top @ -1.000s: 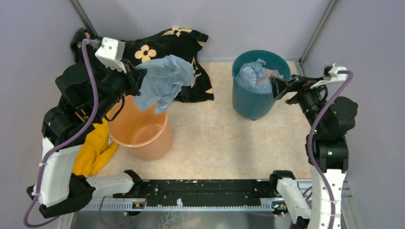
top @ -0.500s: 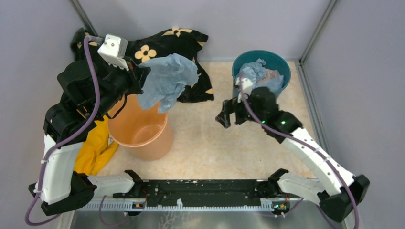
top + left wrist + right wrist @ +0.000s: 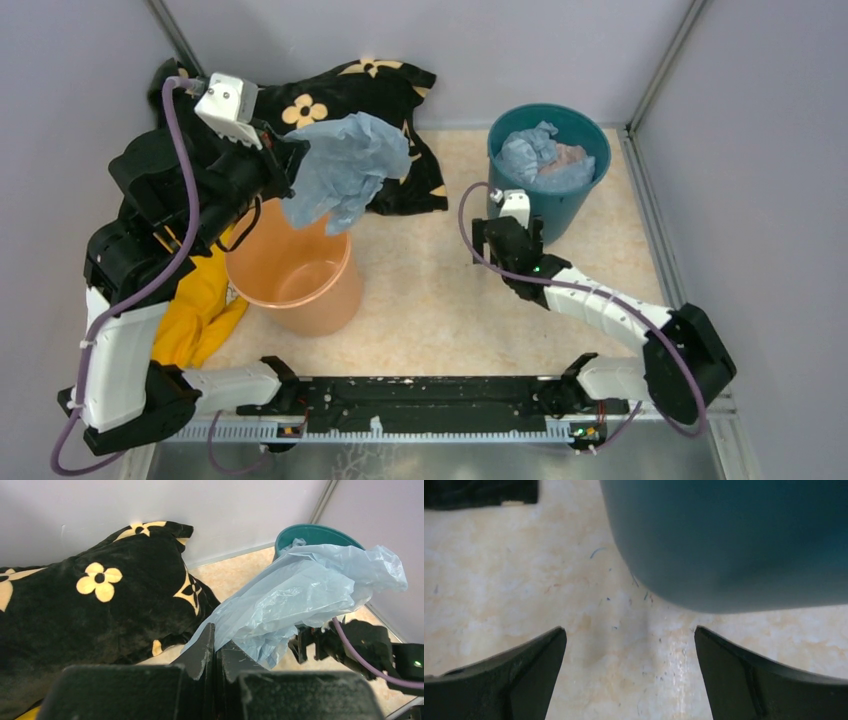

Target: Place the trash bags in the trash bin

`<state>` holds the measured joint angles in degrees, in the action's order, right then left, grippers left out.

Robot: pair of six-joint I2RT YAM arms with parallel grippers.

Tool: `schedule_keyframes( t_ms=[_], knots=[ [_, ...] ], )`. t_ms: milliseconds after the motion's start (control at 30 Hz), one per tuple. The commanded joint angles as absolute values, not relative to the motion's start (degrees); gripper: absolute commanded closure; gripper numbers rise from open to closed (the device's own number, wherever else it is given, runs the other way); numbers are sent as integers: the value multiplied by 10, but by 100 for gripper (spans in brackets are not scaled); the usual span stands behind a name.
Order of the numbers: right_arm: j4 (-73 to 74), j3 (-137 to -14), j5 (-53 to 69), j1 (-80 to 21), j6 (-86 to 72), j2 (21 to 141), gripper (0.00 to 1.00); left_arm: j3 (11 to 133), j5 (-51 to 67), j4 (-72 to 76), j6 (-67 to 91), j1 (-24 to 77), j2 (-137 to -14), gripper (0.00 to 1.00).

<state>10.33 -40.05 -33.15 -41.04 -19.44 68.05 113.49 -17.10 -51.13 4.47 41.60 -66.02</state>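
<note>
A crinkly pale blue trash bag (image 3: 345,170) hangs from my left gripper (image 3: 290,165), above the back rim of the peach-orange trash bin (image 3: 295,275). In the left wrist view the fingers (image 3: 207,642) are pressed together on the bag's edge (image 3: 305,595). A second blue trash bag (image 3: 540,155) is bunched inside the dark teal bucket (image 3: 545,205). My right gripper (image 3: 497,232) hovers low over the floor at the teal bucket's left side. It is wide open (image 3: 630,635), with only bare floor between its fingers and the bucket's wall (image 3: 734,540) just ahead.
A black cloth with yellow flowers (image 3: 370,90) lies against the back wall, behind the bin. A yellow cloth (image 3: 200,310) is heaped to the left of the bin. Grey walls close in the left, back and right sides.
My right arm has swung away from the teal bucket's rim, down to just above the floor at its left side, jaws opening wider. The left gripper still holds the bag, almost unmoved.
</note>
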Motion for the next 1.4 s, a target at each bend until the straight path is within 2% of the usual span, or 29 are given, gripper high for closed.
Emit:
schedule_keyframes(
  t_ms=[0,233,667,1367],
  knots=[
    [-68,-407,-306,-326,-227,741,1,1137,-177,-503,41,413,-648,95],
    [-86,-488,-284,-248,-227,868,1,1137,-191,-514,35,414,-630,95],
    [-94,-607,-304,-201,-214,1067,1,1134,-212,-538,27,413,-606,95],
    [152,-875,-230,-76,-333,1240,1,1146,-218,-557,24,414,-602,94]
  ],
)
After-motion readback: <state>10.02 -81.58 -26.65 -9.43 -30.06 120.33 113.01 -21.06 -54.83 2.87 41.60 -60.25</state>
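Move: The green bin stands close in front of the open right hand, its middle about 9 cm ahead and 9 cm to the right at roughly the hand's height; the bags inside it lie some 8 cm higher. The left hand already holds the blue bag high up; the orange bin's middle is about 11 cm to its left, 4 cm back and 38 cm below. The pillow lies some 30 cm ahead of the left hand, 17 cm to its left and 45 cm below. Pushing against the near, left side of the green bin, the open right hand drives it forward towards the far right corner: about 22 cm forward, then increasingly to the right as well, some 12 cm, sinking 9 cm and turning roughly 30 degrees clockwise. The left hand keeps its pinch on the blue bag and drifts about 4 cm left and a little back, towards the space over the orange bin. ##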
